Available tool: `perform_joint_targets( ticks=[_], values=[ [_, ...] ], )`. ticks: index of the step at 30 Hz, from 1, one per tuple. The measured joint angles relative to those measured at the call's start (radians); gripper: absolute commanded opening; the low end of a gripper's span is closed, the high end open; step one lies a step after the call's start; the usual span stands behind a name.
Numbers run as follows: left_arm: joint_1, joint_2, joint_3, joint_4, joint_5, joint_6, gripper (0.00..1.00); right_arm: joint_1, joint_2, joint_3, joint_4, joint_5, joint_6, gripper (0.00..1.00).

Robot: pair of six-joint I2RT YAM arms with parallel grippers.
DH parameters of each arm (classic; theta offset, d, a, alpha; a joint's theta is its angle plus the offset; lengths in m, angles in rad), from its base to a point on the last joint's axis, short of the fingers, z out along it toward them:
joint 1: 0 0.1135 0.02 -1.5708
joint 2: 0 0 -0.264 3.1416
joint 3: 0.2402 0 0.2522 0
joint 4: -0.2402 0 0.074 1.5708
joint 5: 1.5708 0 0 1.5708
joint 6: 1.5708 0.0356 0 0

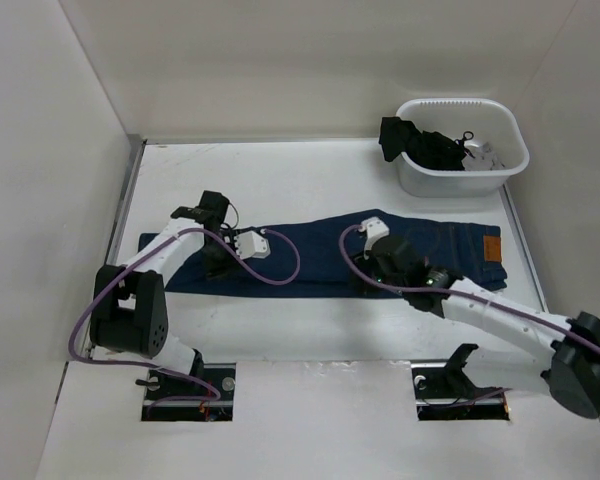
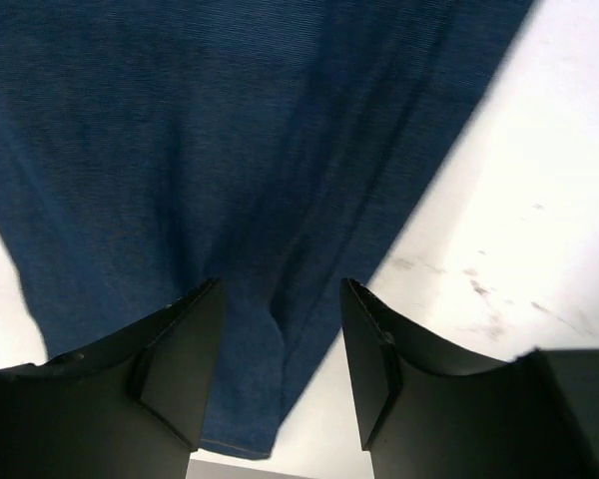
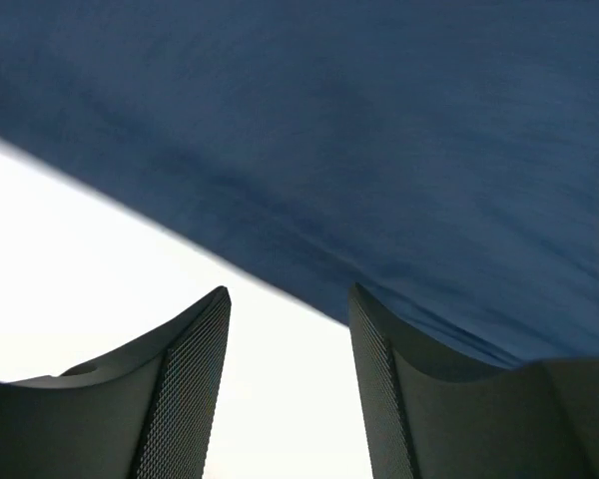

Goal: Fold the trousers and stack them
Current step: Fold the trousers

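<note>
The dark navy trousers (image 1: 315, 252) lie flat across the table, legs pointing left and the waistband with its tan patch (image 1: 492, 248) at the right. My left gripper (image 1: 218, 264) is open and empty, low over the leg end. In the left wrist view (image 2: 280, 299) its jaws straddle a crease of the denim (image 2: 220, 150) near the hem. My right gripper (image 1: 366, 282) is open and empty at the near edge of the trousers' middle. In the right wrist view (image 3: 290, 299) one fingertip (image 3: 369, 319) sits at the denim's (image 3: 379, 140) edge and the other over bare table.
A white plastic basket (image 1: 502, 176) stands at the back right with a black garment (image 1: 423, 146) hanging over its rim. White walls close in the table on the left, back and right. Bare table (image 1: 310, 320) runs between the trousers and the arm bases.
</note>
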Motion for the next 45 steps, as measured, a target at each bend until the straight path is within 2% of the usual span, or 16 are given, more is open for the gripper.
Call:
perform_joint_targets(
  ticks=[5,9,13,17,22,24,27,29,35,42,45],
  values=[
    [0.005,0.006,-0.045,0.107,-0.006,0.000,0.47,0.063,0.123,0.005,0.071,-0.074,-0.116,0.54],
    [0.004,0.045,-0.047,0.152,-0.009,-0.012,0.34,0.074,0.224,0.038,0.097,-0.092,-0.177,0.54],
    [0.005,0.095,-0.047,0.168,-0.022,-0.033,0.18,0.106,0.338,0.091,0.103,-0.064,-0.238,0.48],
    [0.006,0.116,-0.047,0.168,-0.034,-0.042,0.08,0.121,0.401,0.116,0.108,-0.012,-0.293,0.46],
    [0.006,0.115,-0.047,0.170,-0.037,-0.048,0.07,0.121,0.422,0.117,0.111,0.045,-0.338,0.35],
    [0.006,0.108,-0.047,0.169,-0.037,-0.050,0.06,0.121,0.438,0.119,0.113,0.063,-0.347,0.27],
    [0.006,0.084,-0.047,0.168,-0.037,-0.052,0.06,0.118,0.491,0.128,0.117,0.087,-0.356,0.08],
    [0.004,0.062,-0.047,0.164,-0.038,-0.052,0.06,0.114,0.514,0.140,0.133,0.103,-0.358,0.00],
    [0.002,0.004,-0.047,0.121,-0.038,-0.049,0.06,0.114,0.488,0.131,0.140,0.130,-0.359,0.00],
    [-0.014,-0.061,-0.048,0.049,-0.062,-0.019,0.05,0.184,0.250,0.112,0.071,0.206,-0.362,0.00],
    [-0.016,-0.089,-0.081,0.033,-0.072,-0.007,0.05,0.227,0.218,0.109,0.046,0.209,-0.361,0.01]
  ],
)
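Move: The left hand hangs above the near edge of the trousers' upper layer; the spot it will pinch is about 2 cm ahead and 4 cm below. For the right hand, its spot on that edge lies roughly 3 cm ahead, 4 cm left and 9 cm down. The lower layer's edge shows some 4 cm nearer the robot than either spot. The leg ends lie about 20 cm left of the left hand; the back pocket is some 15 cm right of the right hand and 10 cm farther out. Down onto the trousers go both open hands, the left sinking about 4 cm, the right about 9 cm while drifting left, turning counter-clockwise and tipping steeper. Each shuts its fingers on the upper layer's near edge, the left first, then lifts that edge, the right faster and higher, both drawing back a few centimetres towards the robot. ##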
